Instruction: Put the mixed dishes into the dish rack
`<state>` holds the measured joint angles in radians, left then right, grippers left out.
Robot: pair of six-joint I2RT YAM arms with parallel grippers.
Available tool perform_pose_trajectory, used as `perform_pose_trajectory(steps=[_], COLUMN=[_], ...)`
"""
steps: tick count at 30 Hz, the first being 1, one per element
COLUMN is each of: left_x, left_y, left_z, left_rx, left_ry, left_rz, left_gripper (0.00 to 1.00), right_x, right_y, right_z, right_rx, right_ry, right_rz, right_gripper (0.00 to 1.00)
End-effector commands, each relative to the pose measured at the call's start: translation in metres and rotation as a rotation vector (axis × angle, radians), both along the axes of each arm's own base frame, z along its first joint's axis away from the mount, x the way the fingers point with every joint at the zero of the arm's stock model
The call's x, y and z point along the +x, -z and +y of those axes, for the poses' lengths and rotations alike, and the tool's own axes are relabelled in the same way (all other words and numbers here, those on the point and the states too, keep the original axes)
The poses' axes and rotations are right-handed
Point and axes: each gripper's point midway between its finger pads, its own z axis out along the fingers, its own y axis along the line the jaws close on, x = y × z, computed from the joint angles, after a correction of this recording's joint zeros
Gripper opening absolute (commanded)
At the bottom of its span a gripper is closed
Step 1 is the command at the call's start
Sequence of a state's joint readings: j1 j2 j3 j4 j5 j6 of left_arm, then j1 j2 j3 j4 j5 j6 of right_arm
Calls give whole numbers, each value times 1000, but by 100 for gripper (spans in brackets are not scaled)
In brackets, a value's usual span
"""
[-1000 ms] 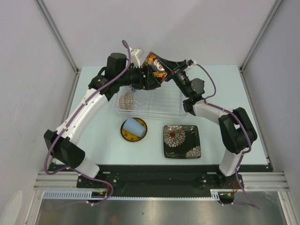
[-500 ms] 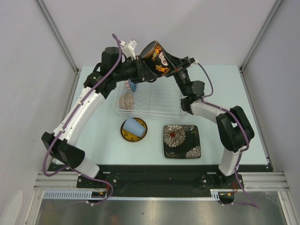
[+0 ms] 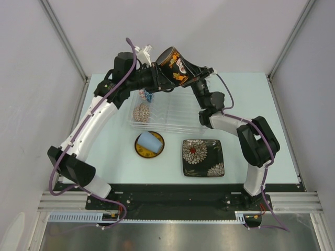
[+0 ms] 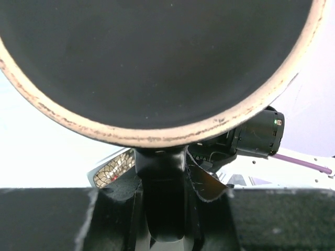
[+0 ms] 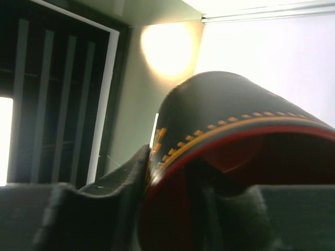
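Note:
The red-inside dark mug hangs in the air over the back of the dish rack, tipped on its side between both arms. My left gripper is shut on its handle, and the mug's dark base fills the left wrist view. My right gripper straddles the rim: its outer finger presses the wall and the other is inside the red mouth. A blue patterned bowl and a beige patterned bowl stand in the rack's left end.
In front of the rack, a pale blue cup lies on the small yellow dark-rimmed plate. To its right sits the black floral square plate. Grey walls enclose the table on three sides.
My left gripper has shut on the mug's handle. The mug has risen between both grippers. In the last half second the right arm's elbow shifted a little left.

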<state>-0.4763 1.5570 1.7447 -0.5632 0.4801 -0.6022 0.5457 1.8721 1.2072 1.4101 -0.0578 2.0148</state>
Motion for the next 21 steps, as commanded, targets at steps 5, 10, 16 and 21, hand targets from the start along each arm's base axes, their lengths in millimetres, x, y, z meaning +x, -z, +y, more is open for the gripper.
perform_pose_trajectory(steps=[5, 10, 16, 21], left_x=[-25, -21, -3, 4], left_y=[-45, -64, -71, -75], left_z=[-31, -16, 16, 25], left_rx=[-76, -69, -58, -66], left_ry=[216, 176, 92, 65], left_rz=[-199, -254, -274, -279], left_gripper=[0, 0, 0, 0], right_x=[-78, -69, -58, -56], right_y=[-42, -28, -18, -3], right_z=[22, 20, 0, 0], right_rx=[64, 31, -15, -41], right_ry=[-157, -153, -112, -120], right_rz=[-247, -220, -213, -181], right_gripper=[54, 78, 100, 100])
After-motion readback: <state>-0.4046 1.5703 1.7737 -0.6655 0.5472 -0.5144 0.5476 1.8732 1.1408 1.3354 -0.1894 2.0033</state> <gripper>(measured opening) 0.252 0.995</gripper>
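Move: The left hand already holds the black mug by its handle, the mug's middle lying about 3 cm ahead, 4 cm to its right and 5 cm above. The dish rack's middle is some 14 cm ahead of that hand, 3 cm to its right and 32 cm below; in the rack the beige bowl stands about 9 cm ahead and 13 cm left, the blue bowl 20 cm ahead and 11 cm left. From the right hand, still at the mug's rim, the mug's middle is about 2 cm ahead, 5 cm left and 2 cm up. The right hand lets go of the mug's rim, its fingers spreading from nearly a third open to fully open while it drifts about 2.5 cm left and then sinks, some 4.5 cm in all, with the wrist turning roughly 10 degrees so that the fingers end wide astride the wall, one inside the mouth and one outside. The left hand keeps its pinch on the handle, all but still at first, then carries the mug about 2.5 cm to the left and 1 cm down, drawing it out beyond the right hand's fingertips. ##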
